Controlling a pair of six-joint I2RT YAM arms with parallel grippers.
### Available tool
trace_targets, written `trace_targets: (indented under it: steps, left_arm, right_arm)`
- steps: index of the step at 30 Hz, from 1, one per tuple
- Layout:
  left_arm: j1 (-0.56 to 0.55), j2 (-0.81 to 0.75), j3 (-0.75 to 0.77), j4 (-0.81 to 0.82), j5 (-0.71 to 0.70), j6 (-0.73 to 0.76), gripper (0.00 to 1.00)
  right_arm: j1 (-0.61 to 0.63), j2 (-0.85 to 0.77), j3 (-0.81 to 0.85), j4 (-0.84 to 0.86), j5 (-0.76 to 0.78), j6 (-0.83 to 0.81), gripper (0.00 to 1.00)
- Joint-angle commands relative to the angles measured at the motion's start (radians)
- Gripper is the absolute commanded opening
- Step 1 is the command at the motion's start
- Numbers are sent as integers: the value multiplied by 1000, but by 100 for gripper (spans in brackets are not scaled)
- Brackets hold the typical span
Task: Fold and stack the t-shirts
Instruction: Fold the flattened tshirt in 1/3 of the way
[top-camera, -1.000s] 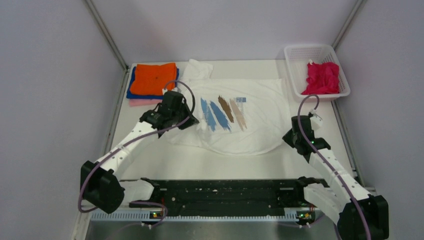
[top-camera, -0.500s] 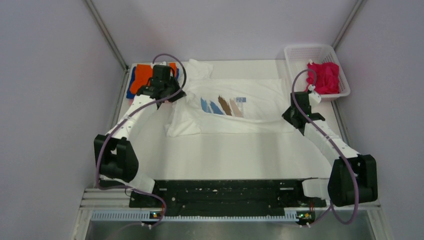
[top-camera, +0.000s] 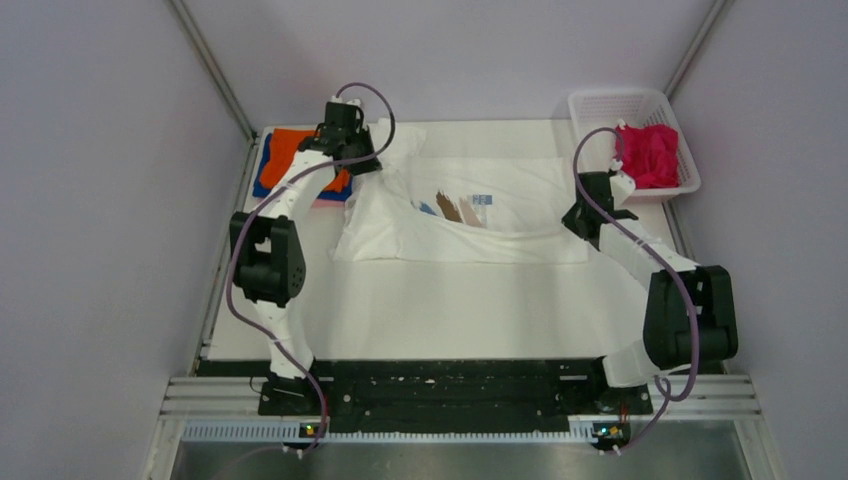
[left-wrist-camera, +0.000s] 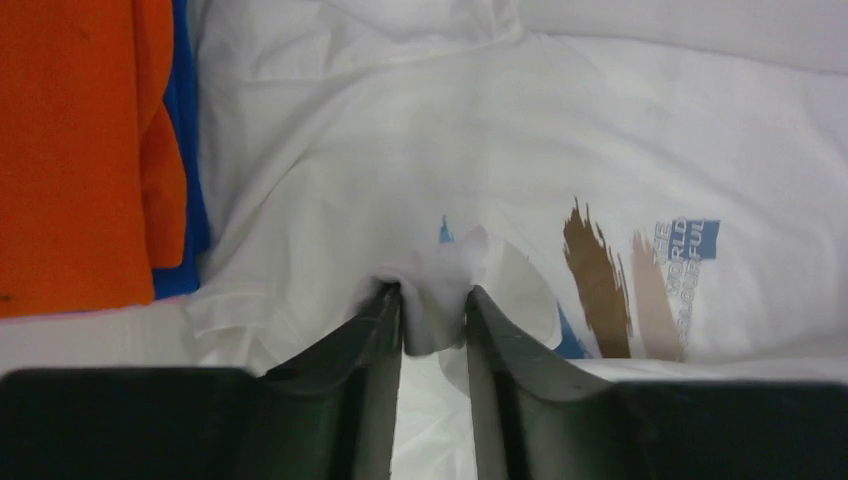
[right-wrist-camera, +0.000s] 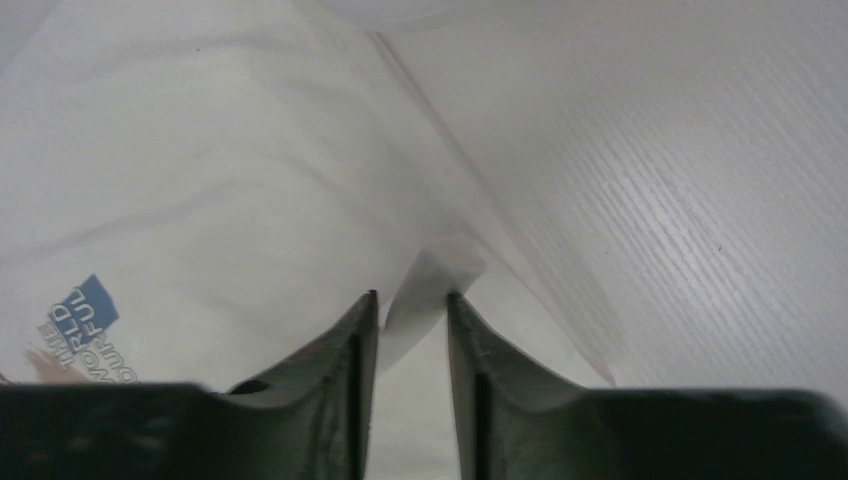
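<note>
The white t-shirt (top-camera: 470, 225) with blue, brown and tan brush strokes lies in the table's middle, its near half folded up over the print. My left gripper (top-camera: 368, 165) is shut on a bunched fold of its hem (left-wrist-camera: 436, 290) at the far left, next to the stack. My right gripper (top-camera: 582, 212) is shut on the hem's other end (right-wrist-camera: 425, 285) at the right edge. A stack with an orange shirt (top-camera: 290, 150) on a blue (top-camera: 262, 178) and a pink one sits far left. A magenta shirt (top-camera: 648, 153) lies in the basket.
The white mesh basket (top-camera: 605, 105) stands at the far right corner. Grey walls close in the table on three sides. The black rail (top-camera: 450, 385) with the arm bases runs along the near edge. The orange stack also fills the left of the left wrist view (left-wrist-camera: 70, 150).
Both grippers have carried the shirt's near hem toward the far side, folding the lower half over the print. The arms now stretch far out; most of the brush strokes are covered.
</note>
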Motion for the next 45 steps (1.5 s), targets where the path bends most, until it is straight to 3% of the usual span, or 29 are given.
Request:
trace_targets:
  steps: [1,5,7,9,13,16,21,25,30,36,45]
  left_arm:
    - [16,108,184,-117,-91,36,95]
    - [17,144,303,-187,-147,21,99]
    - [16,97,257,-174,-93,3,99]
    - [13,26,151,-137,-33,-27,99]
    - [-6,-151,-172,24,27,-126,99]
    - [-9,-203,-386,142,94,-182,99]
    - [-9,-144,-476,180,93,-227,99]
    - [-8,-79,-485,126,66,-230,99]
    - [-9,-160,-658,158,50,-252,99]
    - [-31,-399,-965,141,16,-310,99]
    - [-179,-783,-1251,16,-87,-487,99]
  right_arm:
    - [-34,71,107,51,50,-11,46]
    - [-39,102,183,22,13,-40,68]
    - [-32,83,169,25,-44,-75,94]
    - [-2,49,132,34,-71,-104,99]
    - [102,10,14,125,-135,-145,99]
    - [157,74,-1,201,-220,-169,99]
    - [211,197,24,211,-190,-180,99]
    - [214,202,-35,211,-191,-142,99]
    - [214,100,-168,192,-171,-110,99]
    - [217,-60,-319,116,-161,-49,99]
    - [275,-363,-477,-50,-166,46,99]
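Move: Each hand still has the raised hem of the white t-shirt between just-loosening fingers. The left hand will come down on the t-shirt's left part, roughly 11 cm back and 12 below; the printed stripes are some 17 cm to its right and 8 back, the orange stack 14 left and 3 ahead. The right hand's patch, the t-shirt's right part, is about 11 cm to its left, level and 5 below, with the white basket 18 ahead and 13 right. Both hands let go of the hem, opening wide with a short forward flick of about 3 cm, then come down on the folded t-shirt: the left after going back and some 11 cm down, the right after swinging about 11 cm left with a counter-clockwise turn. With open fingertips on the cloth, both then drag it back towards the bases, the left about 15 cm, the right about 11. ##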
